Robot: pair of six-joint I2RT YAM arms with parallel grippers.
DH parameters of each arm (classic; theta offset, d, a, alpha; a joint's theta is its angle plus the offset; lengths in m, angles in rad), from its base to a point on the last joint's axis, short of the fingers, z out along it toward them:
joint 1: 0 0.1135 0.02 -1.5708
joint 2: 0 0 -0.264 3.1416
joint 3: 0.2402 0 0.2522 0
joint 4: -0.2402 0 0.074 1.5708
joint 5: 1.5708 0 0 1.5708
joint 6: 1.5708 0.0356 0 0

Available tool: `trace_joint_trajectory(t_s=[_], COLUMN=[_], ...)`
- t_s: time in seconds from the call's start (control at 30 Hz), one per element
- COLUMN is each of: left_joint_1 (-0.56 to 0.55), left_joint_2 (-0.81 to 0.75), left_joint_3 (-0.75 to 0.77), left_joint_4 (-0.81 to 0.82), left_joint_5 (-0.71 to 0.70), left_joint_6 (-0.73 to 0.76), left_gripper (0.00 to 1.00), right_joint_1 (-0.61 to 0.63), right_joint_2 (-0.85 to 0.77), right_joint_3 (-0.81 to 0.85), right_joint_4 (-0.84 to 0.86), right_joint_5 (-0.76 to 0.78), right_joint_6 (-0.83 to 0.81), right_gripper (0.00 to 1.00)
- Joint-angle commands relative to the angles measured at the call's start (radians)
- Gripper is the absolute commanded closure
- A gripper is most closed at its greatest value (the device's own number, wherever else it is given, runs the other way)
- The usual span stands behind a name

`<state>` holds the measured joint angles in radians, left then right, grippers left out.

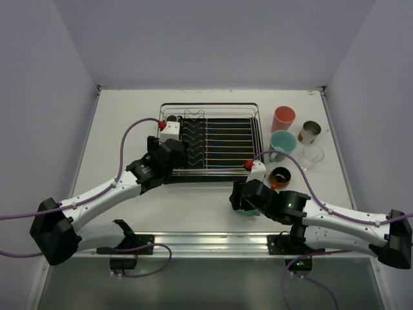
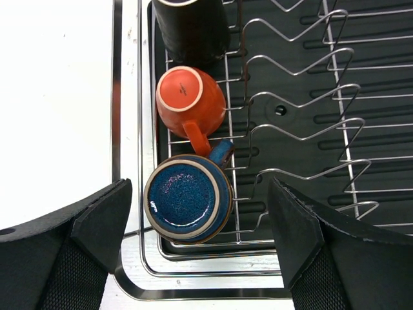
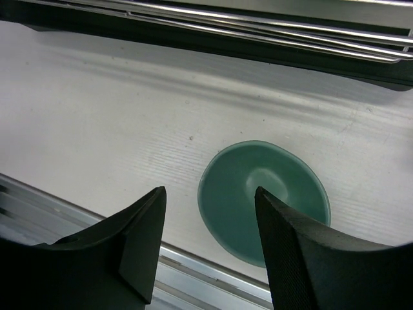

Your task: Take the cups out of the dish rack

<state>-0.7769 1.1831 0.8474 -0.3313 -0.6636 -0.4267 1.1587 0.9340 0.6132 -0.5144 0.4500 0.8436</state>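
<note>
The dish rack (image 1: 222,139) is a silver wire rack on a black tray. In the left wrist view its left end (image 2: 303,129) holds an upside-down blue mug (image 2: 187,199), an upside-down orange mug (image 2: 189,100) and a black cup (image 2: 192,26) in a row. My left gripper (image 2: 200,239) is open above the rack's corner, with the blue mug just ahead of its fingers; it also shows in the top view (image 1: 166,155). My right gripper (image 3: 210,194) is open and empty above a green cup (image 3: 263,200) that stands on the table in front of the rack. The right gripper shows in the top view (image 1: 248,195) too.
Right of the rack stand a pink tumbler (image 1: 282,119), a mint mug (image 1: 282,142), a metal cup (image 1: 310,132), a clear glass (image 1: 312,155) and an orange cup with a dark inside (image 1: 280,175). A metal rail (image 1: 206,240) runs along the table's near edge.
</note>
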Motion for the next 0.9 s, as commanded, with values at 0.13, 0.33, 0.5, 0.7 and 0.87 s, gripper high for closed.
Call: trace_joint_trajectory(t_s=[0.13, 0.33, 0.5, 0.7, 0.87], left_joint_1=[0.019, 0.034, 0.041, 0.05, 0.051], left_joint_2=[0.026, 0.033, 0.033, 0.035, 0.006], left_joint_3=[-0.044, -0.067, -0.091, -0.099, -0.087], left_joint_4=[0.037, 0.077, 0.103, 0.13, 0.135], left_joint_5=[-0.057, -0.033, -0.018, -0.018, -0.037], left_joint_6=[-0.027, -0.03, -0.035, -0.024, -0.015], left_gripper=[0.16, 0.27, 0.36, 0.49, 0.7], right_joint_1=[0.009, 0.009, 0.009, 0.009, 0.009], right_joint_2=[-0.165, -0.192, -0.202, -0.207, -0.196], right_joint_3=[0.022, 0.025, 0.019, 0.04, 0.063], right_joint_4=[-0.013, -0.019, -0.001, 0.019, 0.037], right_joint_5=[0.044, 0.029, 0.015, 0.0, -0.011], right_joint_6=[-0.003, 0.002, 0.002, -0.015, -0.035], right_gripper=[0.4, 0.4, 0.41, 0.41, 0.41])
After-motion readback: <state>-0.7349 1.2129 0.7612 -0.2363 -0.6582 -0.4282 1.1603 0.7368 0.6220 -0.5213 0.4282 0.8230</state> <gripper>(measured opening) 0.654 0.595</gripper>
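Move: The left hand, open, hangs just over the upside-down blue cup in the rack's near left corner: about 2 cm ahead, 1 cm left and 5 cm below. The red cup stands about 9 cm ahead, 1 cm left, and the black cup some 15 cm straight ahead, both around 5 cm lower. From the right hand, the set-down green cup lies about 1 cm ahead, 3 cm right, 6 cm below; the orange cup is some 11 cm ahead, 14 cm right, 7 cm below. The left fingers close on the blue cup, one pad to each side, and keep squeezing once their gap stops narrowing; first the hand sinks about 3 cm with a slight shift left, then stays nearly in place. Meanwhile the right hand, fingers still open, rises about 5 cm clear of the green cup, tilting up some 10 degrees. ##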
